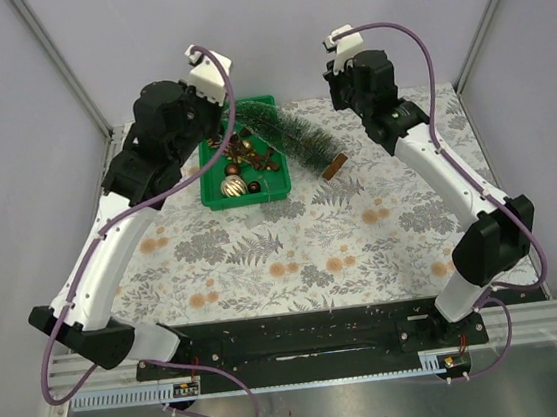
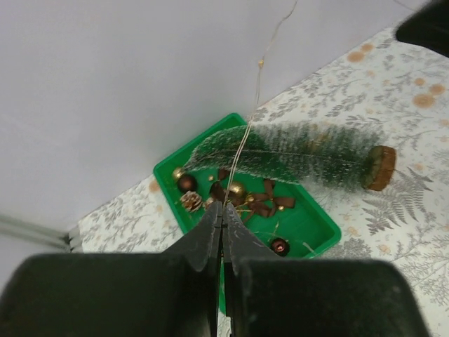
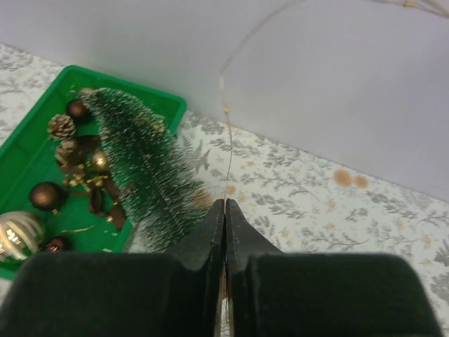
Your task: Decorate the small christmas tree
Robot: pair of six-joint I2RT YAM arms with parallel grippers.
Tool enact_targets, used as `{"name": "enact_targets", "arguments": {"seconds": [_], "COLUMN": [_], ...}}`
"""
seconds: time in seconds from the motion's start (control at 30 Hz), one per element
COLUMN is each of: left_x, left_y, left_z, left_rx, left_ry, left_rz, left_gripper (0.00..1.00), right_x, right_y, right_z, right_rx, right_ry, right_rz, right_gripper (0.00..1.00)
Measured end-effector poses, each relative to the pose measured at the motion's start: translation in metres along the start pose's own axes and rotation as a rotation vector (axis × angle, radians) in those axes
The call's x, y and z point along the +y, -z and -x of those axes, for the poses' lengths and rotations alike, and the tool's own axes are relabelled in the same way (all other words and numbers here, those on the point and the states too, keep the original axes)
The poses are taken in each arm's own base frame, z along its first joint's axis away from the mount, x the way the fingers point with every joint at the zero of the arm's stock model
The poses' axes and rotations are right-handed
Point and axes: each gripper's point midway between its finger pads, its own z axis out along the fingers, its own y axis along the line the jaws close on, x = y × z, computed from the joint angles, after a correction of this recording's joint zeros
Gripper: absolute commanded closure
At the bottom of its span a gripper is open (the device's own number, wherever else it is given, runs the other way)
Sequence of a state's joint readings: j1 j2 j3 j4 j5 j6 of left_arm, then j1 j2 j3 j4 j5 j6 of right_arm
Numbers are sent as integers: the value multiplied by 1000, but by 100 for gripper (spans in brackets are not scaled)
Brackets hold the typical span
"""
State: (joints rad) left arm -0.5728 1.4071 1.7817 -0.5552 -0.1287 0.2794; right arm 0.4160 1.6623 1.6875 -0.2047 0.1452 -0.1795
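The small christmas tree (image 1: 295,136) lies on its side, its tip over the green tray (image 1: 257,199) and its wooden base (image 1: 334,169) on the patterned cloth. In the left wrist view my left gripper (image 2: 222,205) is shut on a thin wire string (image 2: 257,77) that rises across the tree (image 2: 302,154). In the right wrist view my right gripper (image 3: 224,201) is shut on the same kind of wire (image 3: 229,133), just right of the tree (image 3: 151,175). Both grippers hang above the table near the back wall. How the wire runs between them is not visible.
The tray (image 2: 302,217) holds brown balls (image 3: 47,196), pine cones (image 2: 191,201), a gold ball (image 2: 236,189), brown bows (image 2: 270,200) and a striped gold bauble (image 3: 15,235). The grey back wall stands close behind tray and tree. Fern-printed cloth covers the table toward the arm bases.
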Motion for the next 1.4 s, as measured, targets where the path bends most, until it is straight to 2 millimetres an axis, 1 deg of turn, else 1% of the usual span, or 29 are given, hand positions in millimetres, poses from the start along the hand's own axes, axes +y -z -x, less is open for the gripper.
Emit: {"name": "enact_targets", "arguments": {"seconds": [0.03,0.07,0.1,0.17,0.2,0.27,0.3,0.37,0.4,0.47,0.5,0.63,0.77,0.83,0.87,0.93,1.0,1.07,1.1,1.17,1.2,1.23,1.27,1.33,1.4], "left_x": [7,16,27,52,64,85,92,101,103,106,107,114,119,120,120,119,117,114,113,111,110,110,109,108,106], "left_y": [2,6,11,27,37,60,73,97,109,134,147,193,227,239,241,239,233,223,219,213,209,207,205,200,195], "left_z": [-4,-6,-6,-4,-1,5,10,19,24,37,45,74,86,88,88,85,78,67,62,56,52,49,46,41,35], "left_rx": [10,16,15,4,-7,-36,-54,-91,-109,-152,-177,-275,-331,-347,-349,-341,-316,-277,-261,-240,-228,-218,-210,-195,-178], "left_ry": [11,23,36,59,69,84,90,95,95,93,90,76,67,65,65,65,63,60,59,57,54,52,50,47,45], "left_rz": [20,43,73,145,181,245,268,300,311,324,331,363,404,417,419,416,408,397,391,384,381,378,376,372,367], "left_gripper": [100,100,100,100,100,100,100,100,100,100,99,99,99,99,99,99,99,99,99,99,99,99,99,99,99], "right_x": [4,9,14,24,29,43,50,63,69,79,83,98,115,119,118,109,95,80,76,69,68,68,70,75,81], "right_y": [2,6,11,25,33,61,72,97,107,125,130,141,156,161,160,151,132,102,87,48,26,5,-12,-47,-73], "right_z": [-3,-4,-2,10,16,34,40,53,58,62,63,58,55,56,57,58,60,68,67,57,44,26,8,-44,-97], "right_rx": [6,6,-1,-32,-48,-95,-111,-146,-164,-185,-187,-175,-161,-162,-162,-166,-161,-165,-158,-128,-98,-57,-17,94,207], "right_ry": [-8,-21,-38,-78,-94,-135,-155,-177,-178,-183,-185,-191,-188,-188,-192,-202,-212,-208,-202,-178,-165,-153,-145,-130,-120], "right_rz": [21,46,76,143,174,273,314,405,448,519,545,641,773,804,797,728,622,512,478,401,375,352,338,318,306], "right_gripper": [100,97,93,83,74,45,30,14,8,3,1,0,1,1,1,1,1,1,1,1,1,1,0,1,0]}}
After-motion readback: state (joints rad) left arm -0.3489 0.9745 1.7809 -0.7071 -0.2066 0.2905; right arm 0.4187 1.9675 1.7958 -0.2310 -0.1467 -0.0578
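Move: The tree lies toppled across the green tray; its middle is about 7 cm ahead of the right hand, 10 cm to its left and 25 cm below. Its wooden base is roughly 3 cm back, 2 cm right and 27 cm below that hand, and the tray's middle 8 cm ahead, 22 cm left, 28 cm down. From the left hand, the tree's middle is some 19 cm ahead, 13 cm right and 32 cm below. The right hand draws back some 18 cm, rising and drifting left, while its fingers open wide and let go of the beaded string, then reverses forward and plunges about 19 cm with the fingers tipping down, ending open above the lower half of the fallen tree, with no grip on it yet. Meanwhile the left hand, still pinching its end of the string, swings left, back and up, roughly 16 cm each way, its fingers tilting up and turning counter-clockwise, then sinks about 6 cm while easing slightly forward. ##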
